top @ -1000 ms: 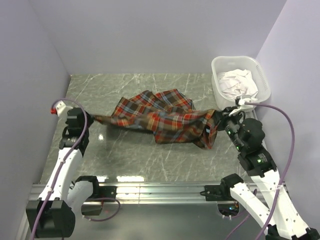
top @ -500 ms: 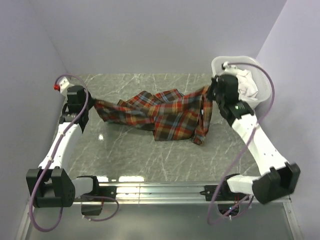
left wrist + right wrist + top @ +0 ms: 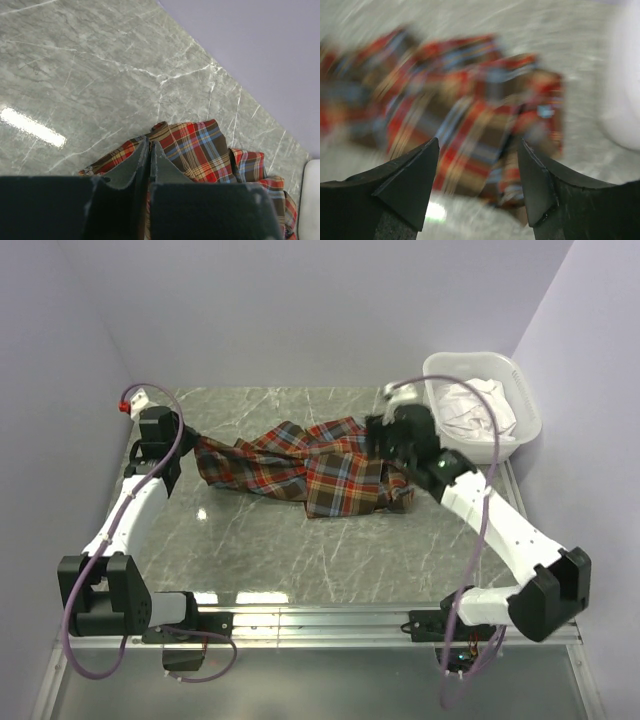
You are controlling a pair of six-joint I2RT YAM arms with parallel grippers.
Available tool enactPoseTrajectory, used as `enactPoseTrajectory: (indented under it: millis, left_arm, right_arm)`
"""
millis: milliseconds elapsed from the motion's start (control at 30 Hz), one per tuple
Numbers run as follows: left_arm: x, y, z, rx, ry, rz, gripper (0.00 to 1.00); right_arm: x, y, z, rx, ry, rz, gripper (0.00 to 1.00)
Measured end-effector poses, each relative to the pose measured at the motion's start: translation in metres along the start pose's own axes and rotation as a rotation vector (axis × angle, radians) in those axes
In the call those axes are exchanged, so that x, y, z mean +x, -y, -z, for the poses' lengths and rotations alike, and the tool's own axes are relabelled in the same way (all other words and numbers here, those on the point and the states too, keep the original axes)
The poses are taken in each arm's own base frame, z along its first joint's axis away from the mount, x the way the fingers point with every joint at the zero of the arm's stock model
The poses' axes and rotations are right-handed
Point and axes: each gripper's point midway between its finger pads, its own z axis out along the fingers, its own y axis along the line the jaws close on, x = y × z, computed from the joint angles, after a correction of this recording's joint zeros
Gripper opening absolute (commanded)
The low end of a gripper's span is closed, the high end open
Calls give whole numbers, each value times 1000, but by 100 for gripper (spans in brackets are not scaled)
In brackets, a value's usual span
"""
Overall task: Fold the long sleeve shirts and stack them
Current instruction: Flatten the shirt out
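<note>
The plaid shirt (image 3: 310,465), red, orange, teal and dark brown, lies crumpled across the middle of the marble table. My left gripper (image 3: 190,443) is shut on the shirt's left edge at the far left; in the left wrist view its jaws (image 3: 149,150) pinch the plaid cloth (image 3: 200,150). My right gripper (image 3: 378,440) hangs over the shirt's right end, open and empty. The right wrist view is blurred and shows the plaid cloth (image 3: 470,110) below its spread jaws (image 3: 479,150).
A white basket (image 3: 520,390) with white cloth (image 3: 470,405) in it stands at the back right, just right of my right arm. Lavender walls close in the table on three sides. The metal rail (image 3: 320,620) runs along the near edge.
My right gripper has let go of the shirt's right end, which dropped onto the table, and moved left over the shirt. My left gripper has pulled its edge farther back and slightly right.
</note>
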Motion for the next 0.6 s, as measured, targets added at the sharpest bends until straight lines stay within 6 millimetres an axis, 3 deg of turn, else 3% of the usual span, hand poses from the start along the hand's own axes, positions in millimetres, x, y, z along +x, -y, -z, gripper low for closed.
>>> enactPoseTrajectory:
  millis: [100,200,467,600]
  left_arm:
    - [3,-2,-2,-5,-11,-8,7]
    - [10,-6,-6,-17,-31,-21,6]
    - [18,-13,-7,-41,-65,-36,6]
    - [19,-14,-6,-45,-69,-38,7]
  right_arm:
    - [34,-56,16,-211,-48,144,71]
    - [71,-86,18,-340,-114,250,71]
    - [179,-125,-16,-438,-377,528,71]
    - [209,-139,-25,-449,-442,675,71]
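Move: The right hand, open and empty, hangs high over the shirt; the near-left corner of the shirt's middle panel lies about 17 cm to its left, 7 cm back and some 24 cm below. The shirt's right end is 5 cm to this hand's right, 3 cm ahead and equally far below, and the white tub stands about 26 cm right, 13 cm ahead and 16 cm lower. From the left hand the same corner is roughly 28 cm right, 11 cm back, 20 cm down. Still pinching the shirt's left end, the left hand sinks just 2.5 cm and comes to rest, tipping slightly down. The right hand first sweeps left and back, then dives, about 20 cm down, 13 cm left and 10 cm back in all, towards the panel's near-left corner, its wrist turning some 40 degrees counter-clockwise, rolling left side down and tipping down, fingers staying open. ##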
